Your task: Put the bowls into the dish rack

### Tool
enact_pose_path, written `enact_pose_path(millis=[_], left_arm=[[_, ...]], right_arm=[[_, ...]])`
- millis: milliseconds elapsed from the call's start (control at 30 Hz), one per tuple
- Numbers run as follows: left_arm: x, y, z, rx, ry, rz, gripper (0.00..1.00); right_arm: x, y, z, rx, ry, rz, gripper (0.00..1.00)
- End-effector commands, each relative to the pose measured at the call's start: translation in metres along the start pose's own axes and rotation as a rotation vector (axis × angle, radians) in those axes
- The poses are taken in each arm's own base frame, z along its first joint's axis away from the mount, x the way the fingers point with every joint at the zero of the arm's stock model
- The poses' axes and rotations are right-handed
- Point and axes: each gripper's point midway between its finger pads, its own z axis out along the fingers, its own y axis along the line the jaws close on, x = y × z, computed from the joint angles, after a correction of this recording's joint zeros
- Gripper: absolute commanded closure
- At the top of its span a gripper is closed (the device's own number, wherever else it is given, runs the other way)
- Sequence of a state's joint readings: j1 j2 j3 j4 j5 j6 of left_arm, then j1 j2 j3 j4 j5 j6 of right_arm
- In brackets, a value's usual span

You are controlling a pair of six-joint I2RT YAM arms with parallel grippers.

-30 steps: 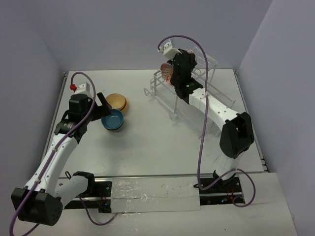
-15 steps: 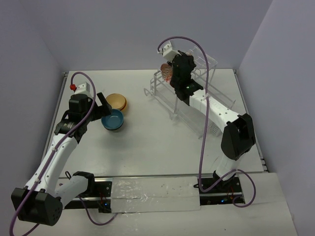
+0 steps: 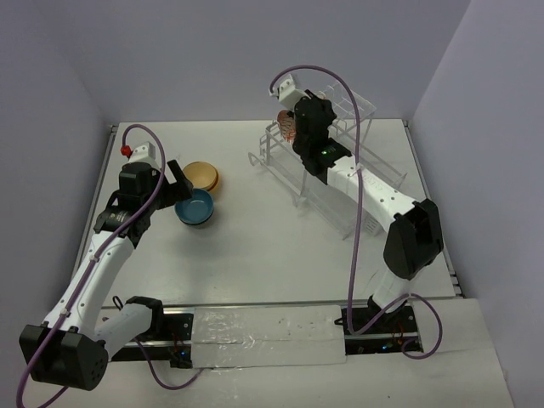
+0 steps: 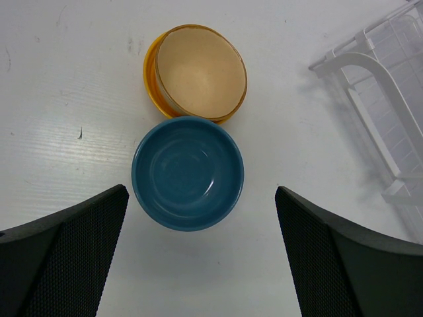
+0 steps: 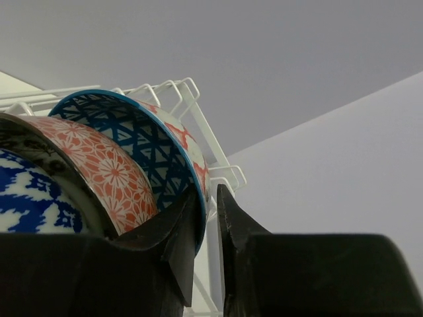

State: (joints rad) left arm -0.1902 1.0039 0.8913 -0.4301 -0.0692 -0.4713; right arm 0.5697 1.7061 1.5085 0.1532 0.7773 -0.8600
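Observation:
A blue bowl [image 3: 195, 206] sits on the white table, and in the left wrist view [image 4: 188, 173] it lies between my spread fingers. Just beyond it a tan bowl [image 4: 198, 69] is nested in an orange-yellow bowl [image 4: 150, 66]. My left gripper [image 3: 180, 189] hovers open above the blue bowl. My right gripper [image 3: 294, 129] is at the far left top of the dish rack [image 3: 270, 155], starting to open around the rim of a blue-lattice bowl [image 5: 142, 142] that stands on edge in the rack. A red flower-patterned bowl [image 5: 92, 165] and a blue-and-white bowl [image 5: 26, 198] stand beside it.
The white wire rack [image 4: 370, 79] fills the right half of the table, its near corner to the right of the blue bowl. Purple walls close in the table at the back and on both sides. A purple cable loops over the right arm.
My right gripper has shifted slightly left and toward me along the rack top with the patterned bowl. The left arm and the bowls on the table have not moved.

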Motion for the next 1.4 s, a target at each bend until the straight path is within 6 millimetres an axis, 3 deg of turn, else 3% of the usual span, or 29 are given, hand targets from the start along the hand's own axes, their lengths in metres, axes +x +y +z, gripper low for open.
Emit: enact_pose_path(millis=[0,367,900,1367], left_arm=[[-0.012,-0.004,-0.003,0.021,-0.049,0.01,0.01],[-0.012,-0.005,-0.003,0.026,-0.05,0.008,0.01],[-0.011,-0.004,-0.003,0.023,-0.046,0.01,0.01],[-0.01,-0.004,-0.003,0.022,-0.041,0.005,0.01]], right_arm=[[-0.018,-0.038,-0.02,0.05,-0.049,0.103,0.76],[-0.029,-0.04,-0.036,-0.007,-0.09,0.154,0.72],[-0.023,-0.02,-0.03,-0.054,-0.071,0.141,0.68],[-0.026,-0.026,-0.057,-0.171,-0.109,0.244,0.51]])
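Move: The blue-rimmed bowl stands on edge in the dish rack, its near rim between the right hand's parted fingers; its middle lies about 5 cm ahead of that hand and 2 cm to its left, roughly level. The pink bowl is some 3 cm ahead and 5 cm left, the orange bowl about 10 cm left and 3 cm back. From the left hand, the blue-rimmed bowl is around 22 cm ahead, 37 cm right and 15 cm higher. Backing away from the blue-rimmed bowl, the right hand first eases about 2 cm back, then nearly halts while drifting a little left, and finally pulls faster back and up, ending about 4 cm back and 2.5 cm higher. The already parted fingers spread to about half open as the rim comes free, while the wrist rolls its left side up some 10 degrees and turns slightly counter-clockwise. ##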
